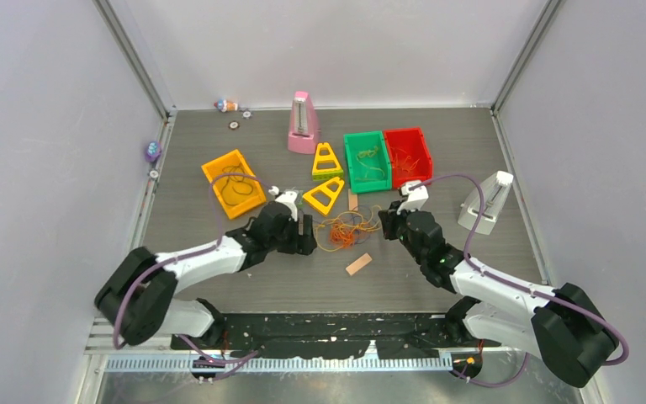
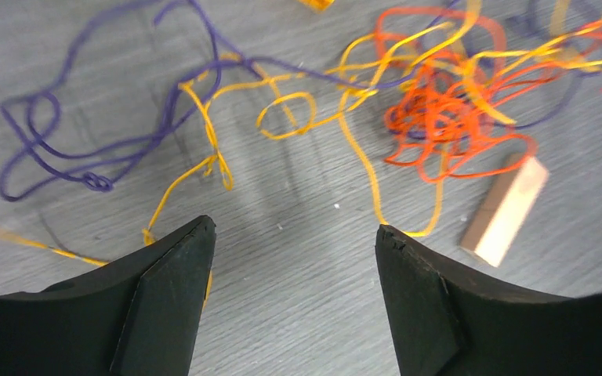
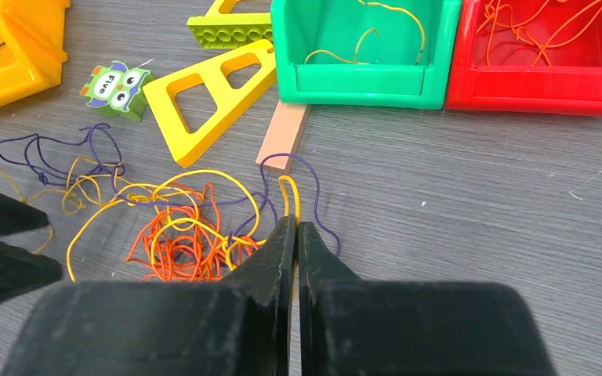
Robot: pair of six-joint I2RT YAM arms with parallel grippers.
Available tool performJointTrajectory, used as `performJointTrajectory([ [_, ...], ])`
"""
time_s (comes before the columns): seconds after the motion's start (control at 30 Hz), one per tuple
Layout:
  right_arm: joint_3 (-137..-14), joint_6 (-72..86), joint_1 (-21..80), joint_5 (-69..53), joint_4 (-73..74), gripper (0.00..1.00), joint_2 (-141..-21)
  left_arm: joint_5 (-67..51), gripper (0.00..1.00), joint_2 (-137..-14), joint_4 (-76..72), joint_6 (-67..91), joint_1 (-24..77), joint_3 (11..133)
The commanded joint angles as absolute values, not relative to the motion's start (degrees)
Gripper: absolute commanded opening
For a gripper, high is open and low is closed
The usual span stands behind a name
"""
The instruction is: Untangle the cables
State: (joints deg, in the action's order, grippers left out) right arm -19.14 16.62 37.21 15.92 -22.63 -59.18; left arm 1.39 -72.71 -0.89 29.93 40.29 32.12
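The cables (image 1: 346,229) lie in a loose tangle on the grey table between my two grippers. In the left wrist view, orange-red cables (image 2: 447,117) bunch at the right, yellow cables (image 2: 282,110) run through the middle and a dark purple cable (image 2: 63,149) loops out to the left. My left gripper (image 2: 291,231) hangs open just left of the tangle (image 1: 305,231), with bare table between its fingers. My right gripper (image 3: 295,221) sits at the tangle's right edge (image 1: 384,220), shut on a yellow cable loop (image 3: 288,192) that runs in between its tips.
Behind the tangle stand a yellow bin (image 1: 234,183), a green bin (image 1: 367,160) and a red bin (image 1: 408,156), each holding cables. Two yellow triangle frames (image 1: 324,195), a pink metronome (image 1: 304,124), a white metronome (image 1: 488,202) and wooden blocks (image 1: 358,264) lie around.
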Motion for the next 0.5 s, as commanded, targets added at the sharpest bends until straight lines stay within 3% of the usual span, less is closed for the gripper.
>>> performJointTrajectory([
  [0.0, -21.22, 16.19, 37.0, 16.51, -24.2, 0.05, -58.97, -1.74, 0.75, -81.34, -2.97, 35.89, 40.55, 35.14],
  [0.07, -21.24, 16.2, 36.99, 16.43, -24.14, 0.05, -58.98, -2.88, 0.7, -85.23, -2.77, 36.35, 40.52, 37.63],
  [0.2, -21.31, 16.55, 37.0, 17.51, -22.75, 0.05, -58.7, -2.47, 0.15, -86.42, -0.36, 35.07, 40.39, 40.1],
  [0.27, -21.96, 17.13, 36.97, 21.16, -20.35, 0.05, -58.59, -0.66, 0.0, -83.33, -0.18, 34.5, 40.35, 38.98],
  [0.47, -22.31, 21.39, 36.91, 37.15, -13.53, 0.05, -56.02, 9.6, 0.0, -69.72, 8.0, 31.72, 40.15, 35.45],
])
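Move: The yellow cable's loose left end lies about 4 cm ahead of the open left hand, 7 cm to its left and 4 cm below; the purple cable's left loops are some 9 cm ahead and 8 cm left. The orange clump is roughly 3 cm ahead and 10 cm right of that hand, the wooden block 5 cm back and 13 cm right. From the right hand, already pinching yellow cable, the orange clump lies about 10 cm left, level fore-and-aft, 9 cm lower. The left hand dips about 3 cm towards the table beside the tangle, edging some 2.5 cm right and a little forward as its wide-open fingers shut fully with no cable clearly caught between them, then rises again by about 2 cm and slides back left. The right hand holds still at first, keeping its pinch on the yellow cable, then draws it roughly 2.5 cm to the right, away from the orange clump, sinking slightly and turning about 10 degrees clockwise. ##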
